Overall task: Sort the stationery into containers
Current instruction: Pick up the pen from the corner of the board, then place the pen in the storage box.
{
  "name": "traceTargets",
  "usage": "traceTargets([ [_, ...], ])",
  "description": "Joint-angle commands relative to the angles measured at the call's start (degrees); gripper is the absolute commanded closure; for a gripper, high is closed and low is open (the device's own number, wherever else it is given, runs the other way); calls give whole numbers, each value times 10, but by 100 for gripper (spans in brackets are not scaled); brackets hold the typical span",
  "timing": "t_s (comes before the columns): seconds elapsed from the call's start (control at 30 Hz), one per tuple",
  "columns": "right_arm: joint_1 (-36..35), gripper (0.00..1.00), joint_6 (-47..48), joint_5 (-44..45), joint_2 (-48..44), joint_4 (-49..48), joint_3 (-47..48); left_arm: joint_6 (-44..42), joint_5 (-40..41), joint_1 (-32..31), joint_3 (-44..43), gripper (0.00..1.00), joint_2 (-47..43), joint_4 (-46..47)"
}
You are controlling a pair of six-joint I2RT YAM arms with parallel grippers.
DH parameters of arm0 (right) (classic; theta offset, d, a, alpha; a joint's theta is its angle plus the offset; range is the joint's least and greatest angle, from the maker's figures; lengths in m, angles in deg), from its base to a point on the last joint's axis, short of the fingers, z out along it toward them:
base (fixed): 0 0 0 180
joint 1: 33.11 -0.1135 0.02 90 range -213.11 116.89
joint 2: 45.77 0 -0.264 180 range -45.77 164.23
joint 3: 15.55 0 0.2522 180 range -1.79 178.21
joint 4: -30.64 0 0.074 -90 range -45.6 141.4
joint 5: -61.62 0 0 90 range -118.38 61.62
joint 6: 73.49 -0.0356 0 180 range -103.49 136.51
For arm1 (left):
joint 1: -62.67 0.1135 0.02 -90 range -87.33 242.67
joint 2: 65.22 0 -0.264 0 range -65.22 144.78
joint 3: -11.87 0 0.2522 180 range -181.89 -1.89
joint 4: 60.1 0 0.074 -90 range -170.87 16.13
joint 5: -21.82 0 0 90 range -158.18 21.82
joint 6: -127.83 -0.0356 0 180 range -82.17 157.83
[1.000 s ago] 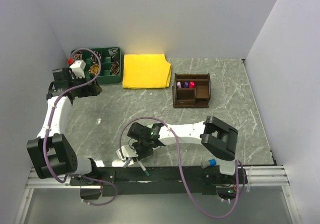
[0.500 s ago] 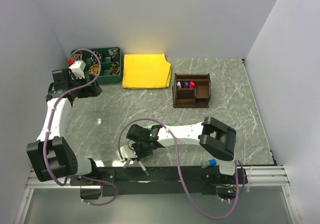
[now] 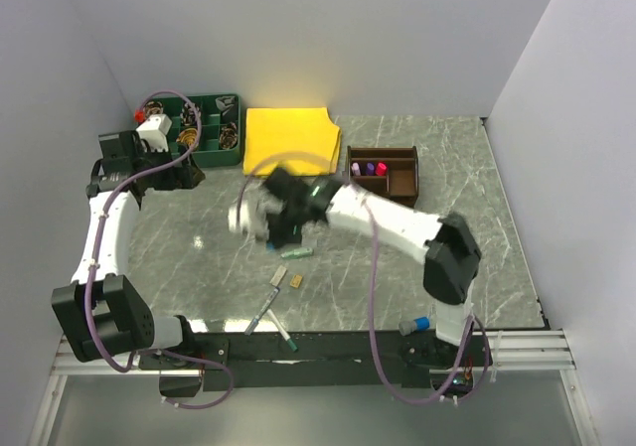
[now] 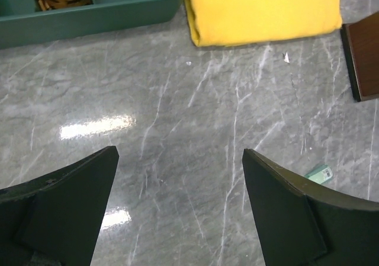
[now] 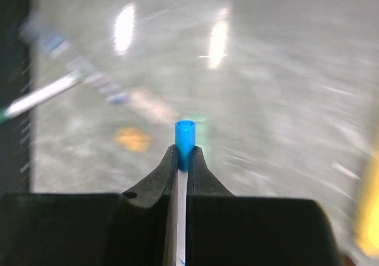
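My right gripper (image 3: 278,229) hangs over the middle of the table, left of the dark brown wooden organiser (image 3: 396,196). In the right wrist view the right gripper (image 5: 183,153) is shut on a white marker with a blue cap (image 5: 185,135) that sticks out past the fingertips. Pink and purple capped markers (image 3: 368,169) stand in the organiser's back left compartment. Below the right gripper lie a green highlighter (image 3: 296,253), a tan eraser (image 3: 296,281) and two pens (image 3: 264,310). My left gripper (image 3: 189,176) is open over bare marble, with nothing between its fingers (image 4: 278,201).
A yellow cloth (image 3: 290,140) lies at the back between the organiser and a green tray (image 3: 214,153) of coiled items. The left wrist view shows the tray's wall (image 4: 89,20), the cloth (image 4: 263,8) and the green highlighter (image 4: 320,173).
The right gripper closed on the blue-capped marker near the front edge and swung with it up to the table's middle. The left arm shifted slightly.
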Motion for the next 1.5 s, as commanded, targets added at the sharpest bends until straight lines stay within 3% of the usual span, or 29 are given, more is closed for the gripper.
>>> traceTargets([
  [0.0,132,100,-88,-86,-57,4,96,-19,-29,-25,-7,6,-13,29],
  [0.13,227,100,-163,-97,-124,-164,3,-42,-10,-81,-11,5,17,23],
  [0.27,291,100,-270,-38,-210,-425,-140,-47,-1,-153,-39,6,68,13],
  [0.5,323,100,-287,81,-334,-733,-425,-33,-9,-216,-154,7,208,8],
  [0.73,353,100,-279,124,-321,-963,-557,-32,1,-227,-289,6,304,-10],
  [1.03,362,100,-271,170,-218,-1133,-575,-58,13,-232,-329,5,343,-31],
  [1.47,361,100,-272,152,-174,-1158,-581,-67,24,-231,-356,5,364,-35],
])
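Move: The brown organizer, where the right hand's blue-tipped pen is headed, lies about 22 cm ahead of that hand, 26 cm to its right and 9 cm lower. About 13 cm below are the green highlighter, 4 cm ahead and 5 cm right, and the orange block, 4 cm back and 5 cm right. From the left hand the yellow cloth is some 21 cm ahead, 24 cm right, 20 cm below. Still pinching the pen, the right hand sweeps some 22 cm forward and as far right to the organizer's left far compartment, climbing before it dips to end about 9 cm higher, while its fingers swing up to near level, pointing forward-left. The open left hand goes about 16 cm right, then 11 cm forward, to above the cloth's near left corner, turning clockwise and ending slightly lower. ##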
